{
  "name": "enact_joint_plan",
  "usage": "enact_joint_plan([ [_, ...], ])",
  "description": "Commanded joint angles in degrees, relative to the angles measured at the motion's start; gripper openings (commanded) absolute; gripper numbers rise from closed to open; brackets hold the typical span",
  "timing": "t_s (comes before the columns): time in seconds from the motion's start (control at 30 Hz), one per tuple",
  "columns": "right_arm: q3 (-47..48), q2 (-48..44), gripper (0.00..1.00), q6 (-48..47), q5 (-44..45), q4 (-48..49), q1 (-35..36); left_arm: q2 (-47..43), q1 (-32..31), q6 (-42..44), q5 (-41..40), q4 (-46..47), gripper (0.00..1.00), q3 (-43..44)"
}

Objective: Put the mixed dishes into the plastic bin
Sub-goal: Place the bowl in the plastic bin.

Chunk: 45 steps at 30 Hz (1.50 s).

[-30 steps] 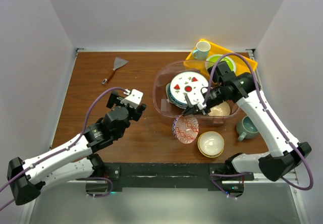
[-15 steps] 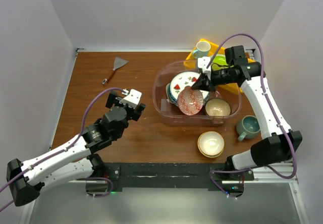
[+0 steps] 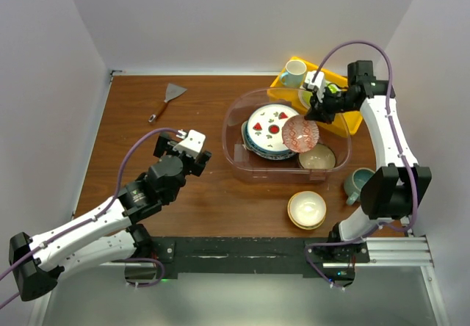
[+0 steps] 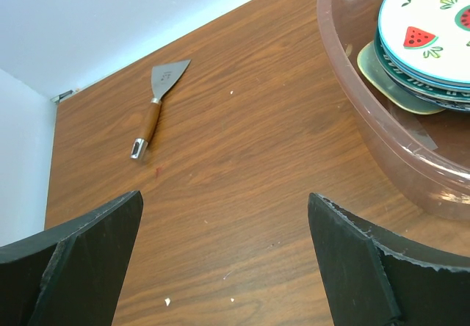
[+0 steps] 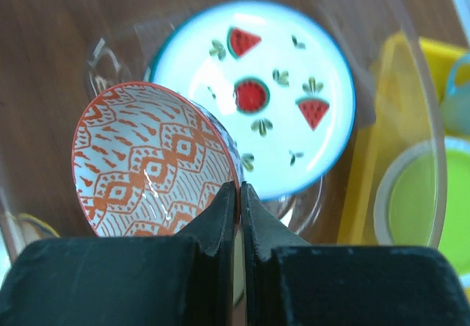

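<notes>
The clear plastic bin [image 3: 233,124] holds a stack of plates [image 3: 268,129], the watermelon plate [image 5: 272,98] on top, and a tan bowl [image 3: 317,157]. My right gripper [image 3: 314,113] [image 5: 239,188] is shut on the rim of the red-patterned bowl [image 3: 299,133] [image 5: 150,161]. The bowl hangs tilted over the bin's right half, beside the plates. A cream bowl [image 3: 306,208] and the grey-teal mug [image 3: 358,184] stand on the table outside the bin. My left gripper [image 3: 183,144] [image 4: 225,194] is open above bare wood left of the bin [image 4: 382,128].
Behind the bin, a yellow tray [image 3: 351,124] carries a lime-green plate [image 3: 317,89] and a white mug [image 3: 294,71]. A metal spatula [image 3: 167,100] [image 4: 156,102] lies at the far left. White walls enclose the table.
My right arm has carried the red-patterned bowl down from the bin's near edge, back and right, over the bin. The left arm has not moved.
</notes>
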Motion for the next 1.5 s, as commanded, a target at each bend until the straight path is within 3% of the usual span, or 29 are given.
enact_joint_plan([
  [0.0,2.24,0.98,0.00,-4.45,5.55,-5.73,-2.77,-0.98,0.41,0.57,0.51,2.52,1.00,0.04],
  [0.33,-2.77,3.44,0.00,-9.20,15.49,-6.17,-3.49,-1.06,0.41,0.49,0.95,2.43,1.00,0.04],
  [0.87,-9.54,9.77,0.00,-7.71,20.68,-0.29,-3.31,-0.80,0.41,0.40,0.78,2.35,1.00,0.03],
  [1.1,-12.35,9.25,0.18,-7.80,21.47,1.30,-3.22,-0.71,0.41,0.40,0.86,2.34,1.00,0.03],
  [1.23,-12.35,7.84,0.41,-7.45,21.13,1.03,-3.13,-0.63,0.41,0.40,1.04,2.35,1.00,0.03],
  [1.43,-9.37,2.93,0.56,-1.92,20.69,2.08,-3.05,-0.71,0.41,0.31,1.04,2.35,1.00,0.04],
  [1.47,-9.28,1.96,0.64,0.18,20.25,2.52,-3.05,-0.71,0.41,0.31,1.13,2.35,1.00,0.03],
])
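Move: With my right hand I still pinch the rim of the red-patterned bowl. The beige bowl in the bin's near right corner lies about 6 cm back, 7 cm to the right and some 17 cm below that hand. The plate stack is about 2 cm ahead and 7 cm left, 15 cm down; the green mug, outside the bin, is 14 cm back and 20 cm right. From my left hand the beige bowl is roughly 42 cm right, 5 cm ahead. I swing my right hand right and down, away from the plate stack, then sink almost straight down towards the beige bowl, some 15 cm lower and 8 cm to the right in all. On the way I tip my fingers about 25 degrees more steeply downward, so the hanging bowl levels out. At the bottom I open to roughly half, let go of the rim and begin to rise, about 1 cm. ##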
